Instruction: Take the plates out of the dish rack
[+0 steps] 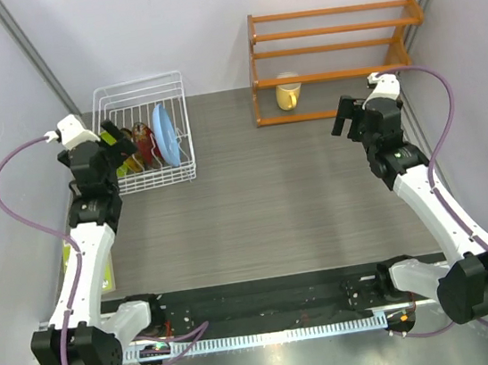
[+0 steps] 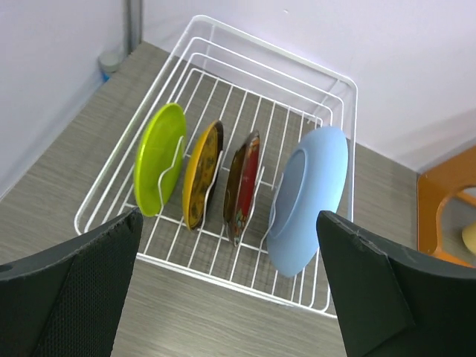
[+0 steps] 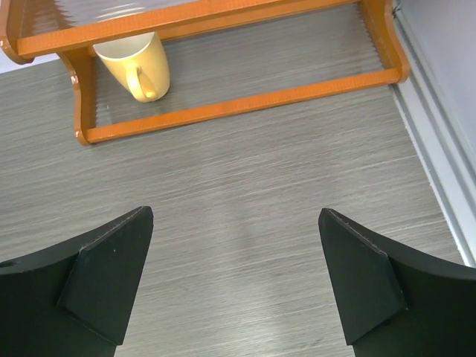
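The white wire dish rack (image 1: 136, 83) stands at the back left and fills the left wrist view (image 2: 275, 53). Four plates stand upright between its prongs: lime green (image 2: 158, 158), amber-yellow (image 2: 202, 173), dark red patterned (image 2: 244, 184) and the larger light blue one (image 2: 309, 197), which also shows in the top view (image 1: 164, 134). My left gripper (image 1: 122, 144) is open and empty, above the rack's near left edge (image 2: 229, 216). My right gripper (image 1: 344, 120) is open and empty over bare table, in front of the shelf (image 3: 235, 212).
An orange wooden slatted shelf (image 1: 334, 45) stands at the back right with a yellow mug (image 1: 287, 94) on its lowest level; both also show in the right wrist view, the shelf (image 3: 245, 104) and the mug (image 3: 137, 63). Grey walls close both sides.
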{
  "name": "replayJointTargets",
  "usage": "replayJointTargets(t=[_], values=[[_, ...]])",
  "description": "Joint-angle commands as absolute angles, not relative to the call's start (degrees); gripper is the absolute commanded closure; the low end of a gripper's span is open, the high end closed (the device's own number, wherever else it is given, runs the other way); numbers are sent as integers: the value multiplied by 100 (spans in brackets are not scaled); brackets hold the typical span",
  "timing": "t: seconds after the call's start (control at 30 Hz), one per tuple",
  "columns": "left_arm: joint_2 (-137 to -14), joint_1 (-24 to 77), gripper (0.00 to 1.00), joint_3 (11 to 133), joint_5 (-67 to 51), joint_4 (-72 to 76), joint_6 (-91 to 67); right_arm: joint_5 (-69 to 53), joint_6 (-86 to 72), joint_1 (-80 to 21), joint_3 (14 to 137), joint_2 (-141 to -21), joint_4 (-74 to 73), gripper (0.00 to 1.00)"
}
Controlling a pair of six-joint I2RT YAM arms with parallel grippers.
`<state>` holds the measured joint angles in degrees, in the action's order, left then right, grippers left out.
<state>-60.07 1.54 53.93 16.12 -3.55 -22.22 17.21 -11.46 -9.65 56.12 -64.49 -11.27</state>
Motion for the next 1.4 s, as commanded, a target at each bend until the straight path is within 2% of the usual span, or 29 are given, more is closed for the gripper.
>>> replayJointTargets(t=[0.0, 0.13, 0.2, 0.3, 0.9, 1.17, 1.27, 1.3, 1.37], values=[[-6283, 149, 1, 6264, 1917, -948, -2592, 1477, -1537, -976, 5766, -6354, -1186, 0], [-6635, 149, 0, 6460, 1337, -1151, -2549, 1485, -1599, -976, 5932, -6644, -1300, 0], [-6846, 132, 1, 6469, 670, -855, -2409, 1407, -1486, -976, 5854, -6644, -1205, 0], [-7110, 158, 1, 6565, 299, -608, -2304, 1389, -1327, -976, 5818, -6706, -1151, 0], [-8981, 1494, 2, 7680, 2346, -167, -958, 1512, -1134, -975, 5748, -7119, -1169, 0], [-9641, 1687, 21, 8024, 3146, -220, -589, 1714, -1063, -976, 5713, -7154, -1178, 0], [-9808, 1714, 33, 8042, 3330, -246, -536, 1758, -1046, -967, 5713, -7163, -1178, 0], [-9817, 1740, 43, 8033, 3366, -255, -510, 1775, -1037, -967, 5704, -7172, -1178, 0], [-9861, 1775, 54, 7989, 3453, -229, -492, 1784, -1037, -976, 5704, -7181, -1178, 0]])
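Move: From the left hand, open and empty above the near left side of the dish rack, the blue plate's middle is about 17 cm ahead, 10 cm to the right and 12 cm lower. Left of the blue plate, nearly level with it, stand the red plate (about 5 cm away), the yellow plate (8 cm) and the green plate (12 cm). For the right hand, the blue plate is some 42 cm to the left, 17 cm ahead and 8 cm below. No firm grip on the blue plate can be seen yet: the left hand heads for it, rising about 3 cm at first, then reaching forward and right while sinking, net 13 cm forward, 9 right, 7 down. It rolls left side up some 20 degrees, tips down about 15, and late on the fingers part-close astride the plate, one on its red-plate side. The open right hand sinks about 5 cm. ##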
